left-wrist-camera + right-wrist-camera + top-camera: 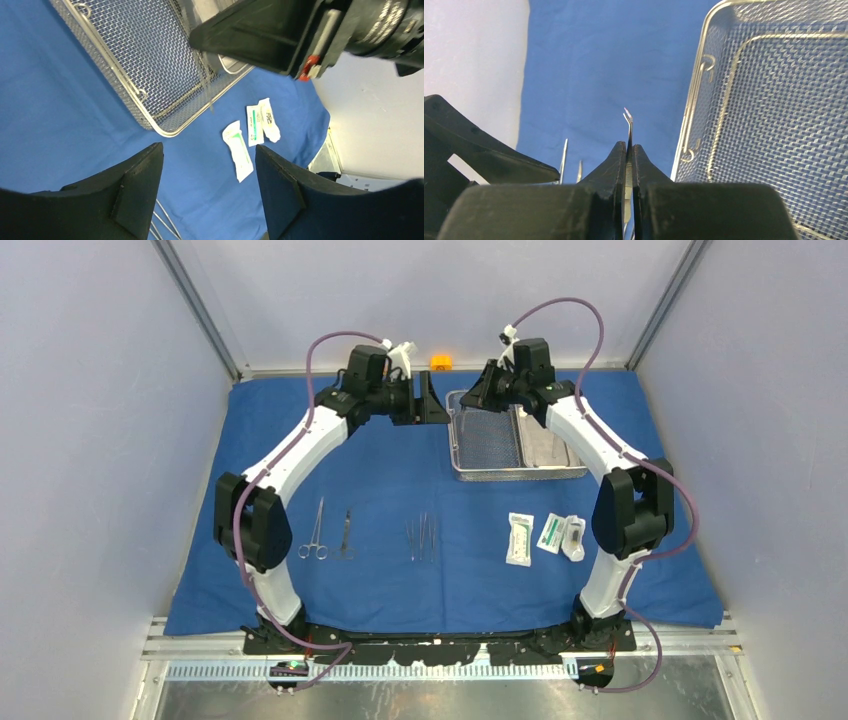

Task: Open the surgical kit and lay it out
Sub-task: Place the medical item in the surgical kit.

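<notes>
The blue cloth wrap (pixel 400 585) lies spread flat. On it at the back right stands the wire-mesh basket (pixel 490 440) (pixel 135 45) (pixel 774 105) with the steel tray (pixel 548 446) inside. Scissors (pixel 314 532), forceps (pixel 346 533) and tweezers (pixel 422 538) lie in a row in front, with three white packets (pixel 545 536) (pixel 252 132) to their right. My right gripper (pixel 478 392) (pixel 629 150) is shut on a slim curved-tip metal instrument (pixel 628 122) (pixel 208 87) beside the basket's left rim. My left gripper (pixel 432 400) (pixel 207 160) hangs open and empty just left of it.
A small orange block (pixel 441 362) sits beyond the cloth's far edge. Grey walls close in the left, right and back. In the right wrist view, one of the left gripper's fingers (pixel 479 150) shows close at the left.
</notes>
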You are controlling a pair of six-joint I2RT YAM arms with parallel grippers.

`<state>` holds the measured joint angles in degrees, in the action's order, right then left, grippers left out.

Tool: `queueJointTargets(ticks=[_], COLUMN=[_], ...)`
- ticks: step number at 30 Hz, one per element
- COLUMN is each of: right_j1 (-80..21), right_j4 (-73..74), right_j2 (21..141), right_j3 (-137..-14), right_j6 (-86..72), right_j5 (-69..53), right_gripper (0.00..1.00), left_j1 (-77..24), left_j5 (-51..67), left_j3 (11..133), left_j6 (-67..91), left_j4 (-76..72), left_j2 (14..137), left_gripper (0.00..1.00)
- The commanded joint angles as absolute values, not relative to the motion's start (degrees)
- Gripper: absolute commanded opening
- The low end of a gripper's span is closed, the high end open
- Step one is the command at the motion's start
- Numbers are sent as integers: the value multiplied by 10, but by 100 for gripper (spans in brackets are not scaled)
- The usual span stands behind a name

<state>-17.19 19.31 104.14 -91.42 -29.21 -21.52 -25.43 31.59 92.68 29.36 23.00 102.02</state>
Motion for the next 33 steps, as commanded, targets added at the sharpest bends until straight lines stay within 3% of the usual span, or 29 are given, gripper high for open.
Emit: queueJointTargets(ticks=[1, 9, 21, 33], right_j1=[-172, -172, -168, -167], right_j4=[129, 115, 100, 83], right_j2=[1030, 1045, 1055, 1054], right_j3=[-894, -890, -874, -860], right_j6=[-355, -386, -396, -407], right_j5=[-277, -292, -299, -307], right_gripper=[0, 0, 0, 0], left_j1=[-276, -299, -311, -311], left_j5=[286, 222, 231, 244], left_j3=[972, 1025, 1058, 1077], left_j6=[317, 299, 303, 297], left_j4=[234, 272, 268, 269], left_j2=[1045, 1101, 1140, 1165], left_gripper=[68, 57, 46, 26])
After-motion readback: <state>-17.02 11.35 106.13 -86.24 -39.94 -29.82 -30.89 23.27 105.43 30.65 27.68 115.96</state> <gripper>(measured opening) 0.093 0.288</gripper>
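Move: The medical item, thin and two-pronged, already hangs in the right fingers, its middle about 2 cm back, 1 cm left and 2 cm below that hand point. From the left hand it lies some 5 cm ahead, 7 cm to the right and 4 cm below. From the right hand, the mesh basket's middle is roughly 8 cm back, 13 cm right and 18 cm down; the metal tray inside it is 10 cm back, 21 cm right and 19 cm down. The medical item stays pinched in the right fingers and is offered to the left hand: the right hand eases some 2 cm left and 2 cm down, rolling about 10 degrees so its left side rises. The left hand comes in to meet it, about 5 cm to the right, 5 cm down and 3 cm forward, narrowing its wide-open fingers around the item's lower end without shutting. ##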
